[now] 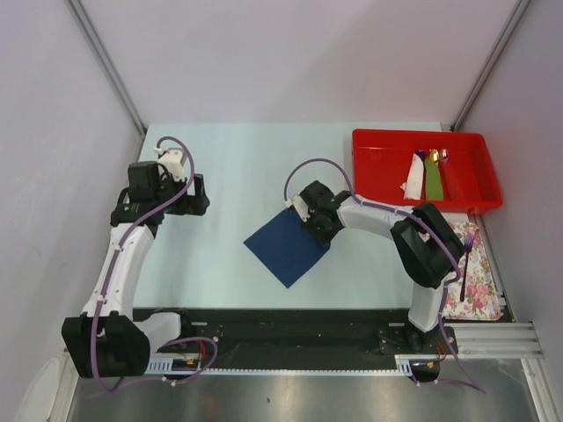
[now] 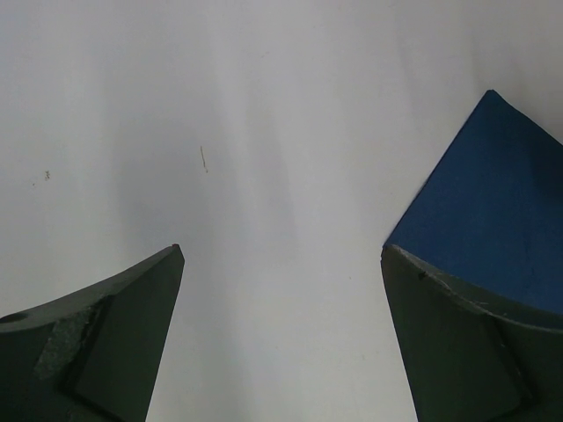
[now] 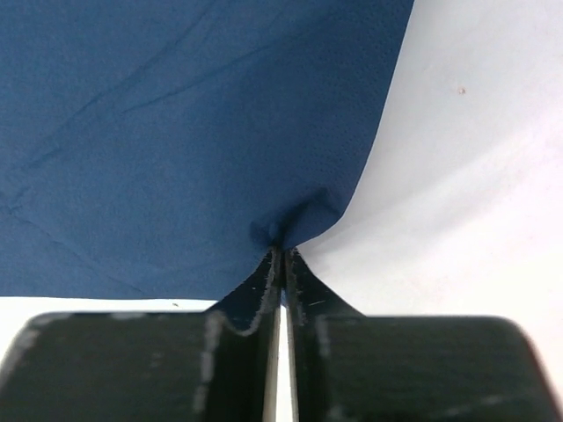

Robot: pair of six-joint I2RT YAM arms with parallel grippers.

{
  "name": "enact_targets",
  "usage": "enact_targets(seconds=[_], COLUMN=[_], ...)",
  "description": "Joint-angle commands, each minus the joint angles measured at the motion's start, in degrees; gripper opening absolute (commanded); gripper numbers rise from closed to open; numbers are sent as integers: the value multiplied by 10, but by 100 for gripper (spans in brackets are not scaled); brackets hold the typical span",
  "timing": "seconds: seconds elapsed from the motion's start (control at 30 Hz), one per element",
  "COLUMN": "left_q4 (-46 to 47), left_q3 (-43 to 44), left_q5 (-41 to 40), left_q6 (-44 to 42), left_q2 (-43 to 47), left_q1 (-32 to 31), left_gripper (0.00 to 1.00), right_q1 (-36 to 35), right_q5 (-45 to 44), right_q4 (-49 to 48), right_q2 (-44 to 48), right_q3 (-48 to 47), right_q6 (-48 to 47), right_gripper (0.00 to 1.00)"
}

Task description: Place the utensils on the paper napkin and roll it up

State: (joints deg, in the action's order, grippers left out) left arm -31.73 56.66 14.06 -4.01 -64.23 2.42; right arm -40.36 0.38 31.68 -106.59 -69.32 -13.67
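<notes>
The dark navy paper napkin (image 1: 283,246) lies flat on the pale table, turned like a diamond. My right gripper (image 1: 305,229) is shut on its right corner. The right wrist view shows the paper (image 3: 176,132) puckered where the closed fingertips (image 3: 281,255) pinch its edge. A slim dark utensil (image 1: 464,262) rests on the flowered cloth (image 1: 479,281) at the right edge. More utensils, one with a gold bowl (image 1: 433,156), sit in the red tray (image 1: 378,145). My left gripper (image 1: 201,195) hovers open to the napkin's left with nothing between its fingers (image 2: 281,251). One napkin corner (image 2: 493,211) shows beside its right finger.
The red tray at the back right also holds a white crumpled piece (image 1: 413,178) and a green strip (image 1: 434,180). Grey walls close in the table on both sides. A black rail (image 1: 299,338) runs along the near edge between the arm bases.
</notes>
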Motion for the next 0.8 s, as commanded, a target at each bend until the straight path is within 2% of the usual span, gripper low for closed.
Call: enact_targets(seconds=[0.0,0.1,0.2,0.3,0.4,0.43,0.63,0.73,0.77], left_q4=[20,27,31,43,78,90,186,197,193], left_q3=[-8,-12,-11,-13,-25,-28,-30,-6,1], left_q5=[30,37,38,41,68,73,84,135,150], left_q6=[-4,-3,-3,1,1,-4,-20,-29,-30], left_q2=[21,25,24,32,48,64,83,65,47], left_q1=[0,0,-1,-1,-1,-1,0,-1,-1], left_gripper=[100,100,100,100,100,100,100,100,100], right_q1=[14,16,16,20,43,61,131,204,258], right_q5=[-21,-27,-28,-21,30,72,199,254,272], right_q4=[40,38,50,57,68,77,144,174,188], right_q2=[16,20,25,54,102,116,175,221,248], right_q3=[8,0,-15,-25,-35,-42,-74,-73,-73], right_q6=[-21,-25,-29,-29,-26,-24,-20,-26,-28], right_gripper=[10,15,36,65,78,79,92,94,94])
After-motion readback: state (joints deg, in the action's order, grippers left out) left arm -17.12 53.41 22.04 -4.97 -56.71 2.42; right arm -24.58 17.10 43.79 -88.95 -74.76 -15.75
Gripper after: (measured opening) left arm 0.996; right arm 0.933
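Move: The right fingers hold the paper napkin's right-hand corner down at the table; the napkin's middle lies about 10 cm to their left and level with them. The red tray's middle is roughly 22 cm ahead and 27 cm to the right, and the floral cloth's middle about 33 cm right and 6 cm back. For the left hand, the napkin's middle is some 22 cm to the right, about level fore and aft and 18 cm below. The right hand eases about 2 cm to the right along the table as its fingers spread wide and let go of the napkin's corner, then rises off it by some 13 cm, still drifting right and slightly forward towards the red tray, the wrist rolling about 20 degrees so the fingertips point more to the left. Late on, the empty left hand, still open, lifts about 7 cm and tips its fingers up some 20 degrees, edging right. ##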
